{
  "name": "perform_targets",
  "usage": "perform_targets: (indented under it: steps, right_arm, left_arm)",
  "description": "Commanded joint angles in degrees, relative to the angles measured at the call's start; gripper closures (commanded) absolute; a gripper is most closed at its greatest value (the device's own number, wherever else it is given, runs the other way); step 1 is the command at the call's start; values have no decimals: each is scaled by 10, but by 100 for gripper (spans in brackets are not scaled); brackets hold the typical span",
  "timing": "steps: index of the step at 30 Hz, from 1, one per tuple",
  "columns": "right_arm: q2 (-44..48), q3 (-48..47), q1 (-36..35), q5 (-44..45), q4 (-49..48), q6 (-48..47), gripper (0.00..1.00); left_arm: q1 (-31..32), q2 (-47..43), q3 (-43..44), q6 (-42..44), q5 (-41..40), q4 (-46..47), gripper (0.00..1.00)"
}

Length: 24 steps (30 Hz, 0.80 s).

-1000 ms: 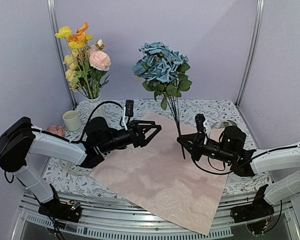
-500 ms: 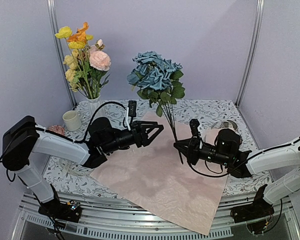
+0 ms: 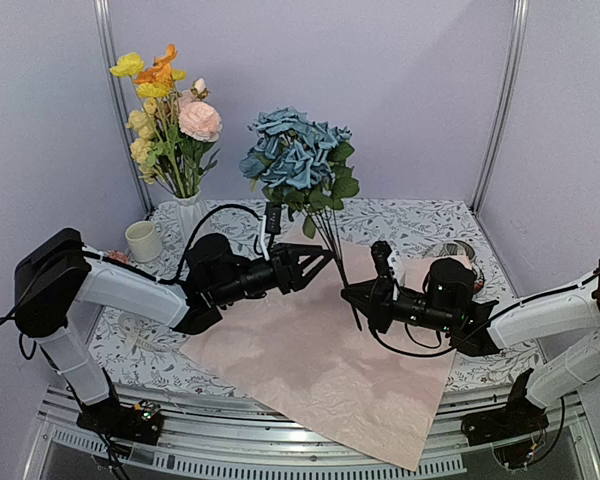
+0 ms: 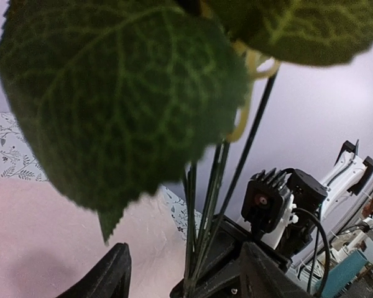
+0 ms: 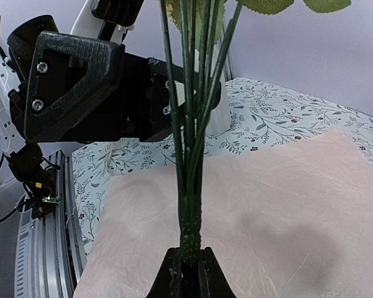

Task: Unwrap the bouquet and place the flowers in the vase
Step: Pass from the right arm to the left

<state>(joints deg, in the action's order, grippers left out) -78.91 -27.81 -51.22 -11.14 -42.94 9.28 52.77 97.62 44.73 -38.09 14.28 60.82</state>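
A bunch of blue-teal flowers stands upright on long green stems. My right gripper is shut on the knobbly base of those stems, well above the pink wrapping paper, which lies spread flat. My left gripper reaches in from the left, open. Its two fingers stand either side of the stems with gaps showing. A big green leaf fills most of the left wrist view. The white ribbed vase stands at the back left and holds yellow, orange and pink flowers.
A short cream mug sits next to the vase on the floral tablecloth. A pale ribbon lies by the left arm. Metal frame posts rise at the back corners.
The right arm has carried the blue bunch leftward. The left gripper has moved right until it straddles the stems, and its jaws have narrowed.
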Motion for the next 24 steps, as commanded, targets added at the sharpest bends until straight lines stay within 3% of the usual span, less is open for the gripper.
perform_targets:
  steps: [1, 5, 12, 18, 24]
  right_arm:
    - [-10, -23, -7, -9, -11, -12, 97]
    - [-16, -30, -12, -13, -7, -15, 97]
    - [-19, -33, -16, -11, -2, -21, 97]
    - [-22, -36, -20, -10, 1, -26, 97]
    - [-22, -37, -25, -8, 4, -32, 97]
  left_arm:
    - [11, 8, 19, -1, 8, 17, 40]
    - [11, 8, 21, 1, 12, 25, 46]
    - [11, 7, 26, 4, 16, 30, 67]
    - [11, 4, 28, 9, 11, 29, 72]
    - [10, 4, 37, 12, 9, 9, 85]
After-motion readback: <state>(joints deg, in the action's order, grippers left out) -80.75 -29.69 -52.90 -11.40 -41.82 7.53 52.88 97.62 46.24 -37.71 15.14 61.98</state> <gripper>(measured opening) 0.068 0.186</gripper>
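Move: The blue flowers' bare stems stand upright in the right fingers. Where the left hand will shut on them, they lie about 3 cm to its right, level with it in height and reach. From the left hand, the lowest leaves hang some 7 cm above and 2 cm ahead, and the vase is about 26 cm left, 14 cm farther out and 12 cm lower. From the right hand, the left gripper is roughly 4 cm left, 2 cm ahead and 6 cm up. The left hand stays over the same spot, rises about 1.5 cm along the stems towards the low leaves, and closes its fingers from well over half open to nearly shut, bringing them in around the stems above the right gripper. Meanwhile the right hand, still pinching the stems lower down, carries them a little over 1 cm left towards the left fingers, then eases off with hardly any turn of the wrist. ##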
